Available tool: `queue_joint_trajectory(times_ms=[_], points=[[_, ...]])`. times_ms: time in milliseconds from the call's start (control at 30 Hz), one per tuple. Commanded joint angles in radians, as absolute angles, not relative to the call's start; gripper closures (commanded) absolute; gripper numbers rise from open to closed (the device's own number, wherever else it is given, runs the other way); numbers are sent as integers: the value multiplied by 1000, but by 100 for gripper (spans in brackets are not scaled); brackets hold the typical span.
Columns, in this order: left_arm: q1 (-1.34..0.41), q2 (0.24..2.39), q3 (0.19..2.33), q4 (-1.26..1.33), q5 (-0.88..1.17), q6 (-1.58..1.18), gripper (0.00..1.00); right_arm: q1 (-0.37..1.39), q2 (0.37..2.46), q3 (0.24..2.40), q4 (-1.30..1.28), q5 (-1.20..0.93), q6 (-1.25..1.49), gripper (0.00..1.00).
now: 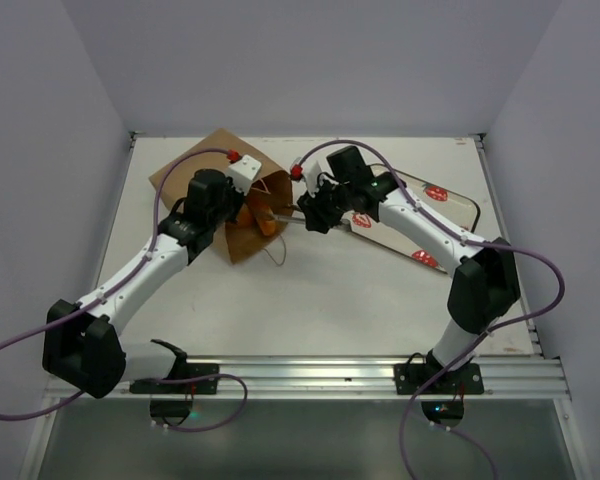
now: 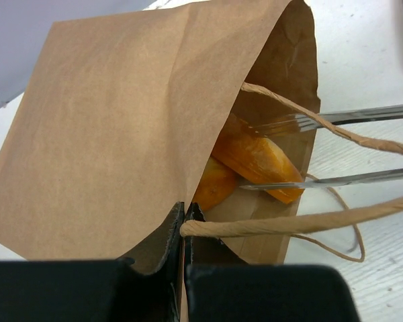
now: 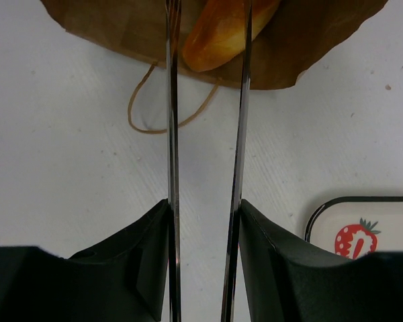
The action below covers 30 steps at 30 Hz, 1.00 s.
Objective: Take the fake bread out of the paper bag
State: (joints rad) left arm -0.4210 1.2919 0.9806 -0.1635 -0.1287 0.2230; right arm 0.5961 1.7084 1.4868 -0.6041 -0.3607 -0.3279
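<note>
The brown paper bag (image 1: 205, 165) lies on its side at the back left, its mouth facing right. My left gripper (image 2: 183, 218) is shut on the bag's (image 2: 121, 121) mouth edge, where a twisted handle (image 2: 289, 221) is attached. Orange fake bread (image 2: 258, 161) lies inside the mouth, with a second orange piece (image 2: 215, 184) behind it. My right gripper (image 3: 204, 204) holds metal tongs (image 3: 172, 134). The tongs' (image 2: 363, 115) two arms reach into the bag and sit above and below the bread (image 3: 218, 33).
A white tray (image 1: 450, 205) with strawberry prints lies at the back right, under my right arm, and its corner (image 3: 363, 221) shows in the right wrist view. A loose handle loop (image 3: 144, 127) rests on the table in front of the bag's mouth.
</note>
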Motion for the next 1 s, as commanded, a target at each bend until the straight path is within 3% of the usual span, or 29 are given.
queue_joint_trajectory(times_ms=[0,400,967], points=[[-417,1284,1042,-97,-37,147,100,601,1720,1526,-551,-275,-275,54],[-417,1356,1120,-110,-5,-52,100,614,1723,1465,-545,-218,-216,52],[-416,1373,1129,-92,61,-115,100,626,1807,1443,-558,-83,-201,51]])
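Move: The nearer fake bread, just inside the bag mouth, lies about 13 cm to the right hand's left, nearly level in forward reach and some 11 cm lower; its tongs already reach in there. A second fake bread is about 5 cm farther left, and the bag's lower handle loop lies 10 cm left and 7 cm back of that hand. From the left hand, closed on the upper mouth edge, the nearer bread is roughly 5 cm right and 13 cm below. Still pinching the upper edge of the bag mouth, the left hand drags the bag rightward about 4 cm towards the tongs, rolling its left side down nearly 20 degrees. The right hand keeps hold of the half-open tongs inside the mouth, first easing slightly forward, then sinking and drifting right, some 5 cm down in all, while turning clockwise so the arms sit astride the nearer fake bread. Neither hand's fingers open or close. ##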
